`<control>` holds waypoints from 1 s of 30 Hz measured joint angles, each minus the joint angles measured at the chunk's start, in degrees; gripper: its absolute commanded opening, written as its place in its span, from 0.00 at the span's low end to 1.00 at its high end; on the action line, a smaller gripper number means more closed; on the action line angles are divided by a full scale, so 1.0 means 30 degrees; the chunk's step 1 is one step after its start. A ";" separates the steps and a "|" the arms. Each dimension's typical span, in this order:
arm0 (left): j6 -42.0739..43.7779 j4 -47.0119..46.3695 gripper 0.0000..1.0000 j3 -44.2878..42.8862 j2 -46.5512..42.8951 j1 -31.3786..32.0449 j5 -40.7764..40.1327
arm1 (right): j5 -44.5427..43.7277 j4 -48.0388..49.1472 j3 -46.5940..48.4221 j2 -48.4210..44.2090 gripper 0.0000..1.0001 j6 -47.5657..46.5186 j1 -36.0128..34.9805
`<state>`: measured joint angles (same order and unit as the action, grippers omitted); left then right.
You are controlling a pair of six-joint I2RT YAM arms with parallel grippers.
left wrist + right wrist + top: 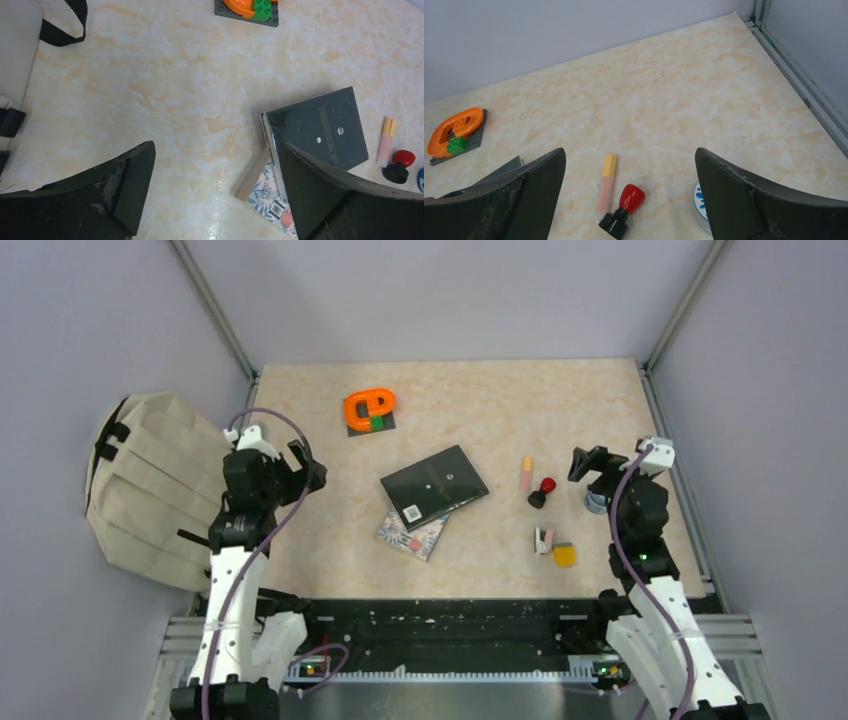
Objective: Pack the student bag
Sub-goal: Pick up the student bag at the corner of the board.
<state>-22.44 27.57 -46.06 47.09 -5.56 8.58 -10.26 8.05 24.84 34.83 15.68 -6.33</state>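
The beige student bag (150,485) lies off the table's left edge, its black strap (62,30) in the left wrist view. My left gripper (305,468) is open and empty beside the bag, over bare table (215,195). A black notebook (434,483) lies on a floral notebook (412,533) mid-table; both show in the left wrist view (320,132), (272,192). My right gripper (585,462) is open and empty, hovering (630,165) above a pink-and-yellow tube (606,187) and a red-and-black stamp (624,210).
An orange toy on a grey plate (370,408) sits at the back left. A blue-and-white round item (596,503) lies under my right wrist. A small white item (543,539) and a yellow one (564,555) lie nearer the front right. Frame rails border the table.
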 measured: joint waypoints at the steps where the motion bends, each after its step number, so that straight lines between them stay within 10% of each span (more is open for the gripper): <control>1: 0.0058 0.0393 0.98 -0.0117 -0.0058 0.0000 -0.0189 | 0.0087 -0.0087 0.0000 -0.0036 0.99 0.0000 0.0000; 18: 0.1749 0.2514 0.98 -0.2171 -0.0903 0.0000 -0.1428 | 0.0459 -0.0605 -0.0058 -0.1392 0.99 0.0000 0.0000; 30: 0.1625 0.1239 0.98 -0.4677 -0.0379 -0.0539 -0.6972 | 0.1188 0.0328 -0.1035 -0.1698 0.99 0.0321 0.0000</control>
<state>-17.56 31.29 -60.10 45.95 -7.18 -12.34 -6.70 9.04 21.74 29.74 16.64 -6.33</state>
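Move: The student bag stands beside the left rim of the board; its middle is about 24 cm to my left hand's left, 5 cm back and some 10 cm lower. Its black strap loop lies nearer, about 6 cm ahead, 7 cm left and 18 cm down. The orange toy on its baseplate is 19 cm ahead and 17 cm right, the black book 34 cm right and level with me, both near 20 cm down. From my right hand the bag is roughly 100 cm left, 4 cm back, 12 cm down. I lift my empty left hand about 10 cm and carry it some 7 cm left towards the bag's near side, easing off slowly and gathering speed at the end. As it climbs, I swing the wrist about 20 degrees counter-clockwise, tip the fingers up a little and roll the hand's left side higher, keeping the jaws wide open and touching nothing. ##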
